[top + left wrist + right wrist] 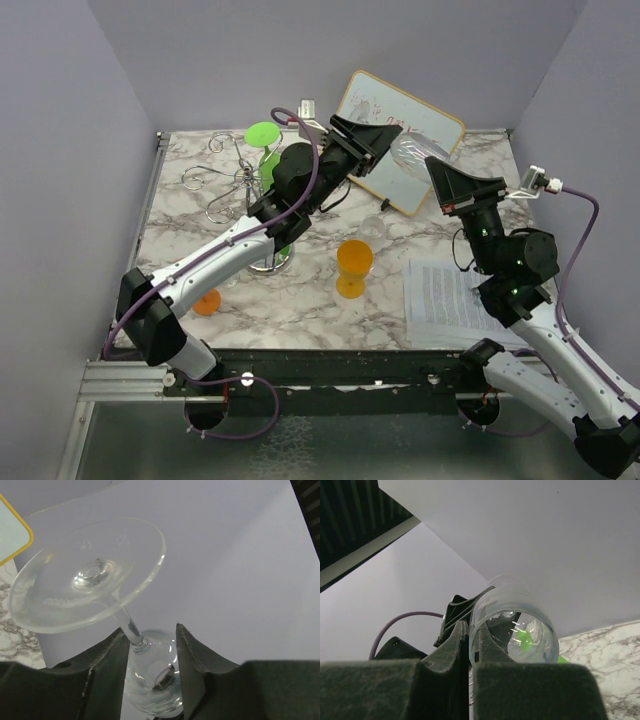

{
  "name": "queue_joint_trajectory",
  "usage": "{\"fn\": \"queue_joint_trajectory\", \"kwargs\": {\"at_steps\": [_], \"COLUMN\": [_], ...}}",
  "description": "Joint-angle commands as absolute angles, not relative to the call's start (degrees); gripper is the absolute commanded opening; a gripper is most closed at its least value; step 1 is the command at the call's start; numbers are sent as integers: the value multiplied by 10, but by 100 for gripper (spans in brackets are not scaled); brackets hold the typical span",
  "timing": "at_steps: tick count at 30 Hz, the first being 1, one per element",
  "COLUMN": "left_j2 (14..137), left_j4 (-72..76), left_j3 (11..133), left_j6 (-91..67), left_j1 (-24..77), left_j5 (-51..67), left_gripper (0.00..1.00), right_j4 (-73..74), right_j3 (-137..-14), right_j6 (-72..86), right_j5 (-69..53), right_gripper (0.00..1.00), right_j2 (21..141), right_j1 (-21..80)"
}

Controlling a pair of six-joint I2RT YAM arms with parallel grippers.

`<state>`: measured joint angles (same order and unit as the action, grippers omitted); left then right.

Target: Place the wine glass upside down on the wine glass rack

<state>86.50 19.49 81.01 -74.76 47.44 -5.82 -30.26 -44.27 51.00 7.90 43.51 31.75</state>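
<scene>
A clear wine glass hangs in the air between both arms, lying roughly sideways. My left gripper has its fingers still open on either side of the stem, closing, and the round foot points back toward it. My right gripper is shut on the bowl's rim, one finger inside the glass and one outside. The wine glass rack, thin silver wire with curled arms, stands at the back left, its base partly hidden behind my left arm.
A green glass hangs on the rack. An orange glass stands upright mid-table, with a small clear cup behind it. A whiteboard leans at the back, a printed sheet lies front right, and an orange object sits front left.
</scene>
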Motion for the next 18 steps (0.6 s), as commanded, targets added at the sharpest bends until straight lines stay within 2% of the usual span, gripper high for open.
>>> {"fn": "queue_joint_trajectory", "kwargs": {"at_steps": [1,7,10,11,15,18], "left_j2": [876,875,875,876,874,875], "left_j4": [222,231,242,248,260,262], "left_j3": [836,838,840,841,847,867], "left_j6": [-782,-767,-746,-736,-670,-595], "left_j1": [480,480,480,480,480,479], "left_j5": [-61,-60,-54,-49,-41,-28], "left_gripper": [37,2,0,0,0,0], "right_j4": [-349,-345,-336,-324,-260,-222], "right_j3": [-432,-421,-419,-422,-437,-448], "right_j6": [528,540,546,546,542,524], "right_j5": [53,53,53,55,66,58], "right_gripper": [1,1,5,11,47,61], "right_j2": [437,435,431,428,414,397], "right_j1": [317,317,317,317,317,317]}}
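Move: The clear wine glass is held aloft by the right fingers at its bowl, foot up. Its stem is already between the half-open left fingers, about 1 cm ahead and 1 cm right of that hand point. The bowl lies some 4 cm back, 3 cm right and 2 cm lower. The green glass on the rack hangs about 26 cm left, roughly level ahead and 10 cm lower. From the right hand, the stem is about 6 cm ahead, 5 cm left and 1 cm up. The left fingers shut on the clear glass's stem and pinch it, that hand rising only about 1.5 cm. With the stem caught, the right fingers open to about half, releasing their pinch on the bowl wall; the right hand stays close by, its tips still either side of the wall, and sinks about 1 cm at the end. ##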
